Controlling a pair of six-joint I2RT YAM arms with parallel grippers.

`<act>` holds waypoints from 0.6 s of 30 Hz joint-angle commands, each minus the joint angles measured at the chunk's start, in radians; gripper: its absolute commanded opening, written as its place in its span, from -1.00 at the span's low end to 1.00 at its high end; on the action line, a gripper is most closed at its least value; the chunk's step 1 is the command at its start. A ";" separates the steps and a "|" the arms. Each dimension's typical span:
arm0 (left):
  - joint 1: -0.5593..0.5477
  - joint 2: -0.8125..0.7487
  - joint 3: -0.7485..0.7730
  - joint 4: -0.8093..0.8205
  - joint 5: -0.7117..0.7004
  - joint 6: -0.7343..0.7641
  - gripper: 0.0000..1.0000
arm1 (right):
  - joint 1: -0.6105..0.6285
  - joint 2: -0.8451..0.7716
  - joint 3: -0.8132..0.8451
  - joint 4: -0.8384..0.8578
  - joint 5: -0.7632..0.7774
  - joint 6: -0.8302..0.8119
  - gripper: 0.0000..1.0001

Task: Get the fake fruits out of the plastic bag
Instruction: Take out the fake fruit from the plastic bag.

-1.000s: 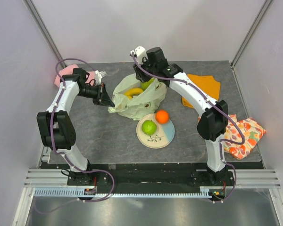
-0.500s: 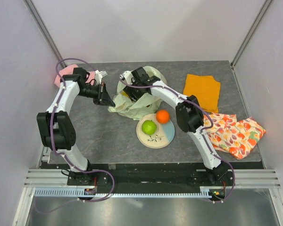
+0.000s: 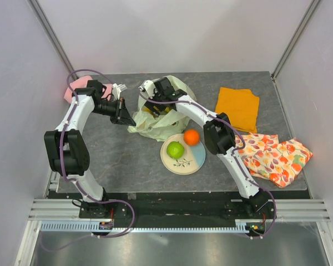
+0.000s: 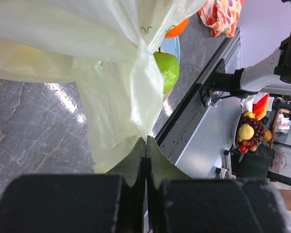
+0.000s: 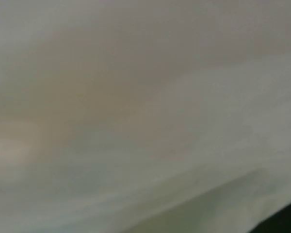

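The pale yellow-green plastic bag (image 3: 162,125) lies crumpled at the middle back of the table. My left gripper (image 3: 127,118) is shut on the bag's left edge; in the left wrist view its jaws (image 4: 146,141) pinch the film (image 4: 102,73). My right arm's wrist (image 3: 164,88) dips into the bag's mouth from above. Its fingers are open inside, and the right wrist view shows only blurred pale film (image 5: 136,97). A green apple (image 3: 175,149) (image 4: 168,71) and an orange (image 3: 191,137) (image 4: 177,29) rest on the cream-and-blue plate (image 3: 193,163), in front of the bag.
An orange cloth (image 3: 240,104) lies at the back right. A fruit-patterned cloth (image 3: 280,159) sits at the right edge, partly under the right arm. A pink cloth (image 3: 71,90) is behind my left arm. White walls close in on three sides.
My right arm swung left and lowered into the bag's mouth, partly covering the yellow banana that showed there before. The left gripper kept its hold and did not move.
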 commanded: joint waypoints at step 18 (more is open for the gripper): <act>-0.011 0.049 0.083 0.002 0.055 -0.019 -0.97 | -0.045 -0.262 -0.113 0.041 -0.107 0.032 -0.28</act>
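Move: The green grapes sit in the bag some 2 cm ahead of my right hand, 3 cm to its right and 2 cm below. A yellow fruit lies about 3 cm to its left, level with it front to back. The orange on the plate is roughly 13 cm back and 15 cm right of this hand. From my left hand, the grapes are some 8 cm ahead, 10 cm right and 14 cm lower. Inside the bag I slide my right hand rightward about 3.5 cm, at first also forward and down some 2 cm each, onto the grapes. On the way my fingers close from wide open to about half and pinch them, then I draw up about 3 cm, easing slightly back. My left hand keeps its pinch on the bag's edge. ##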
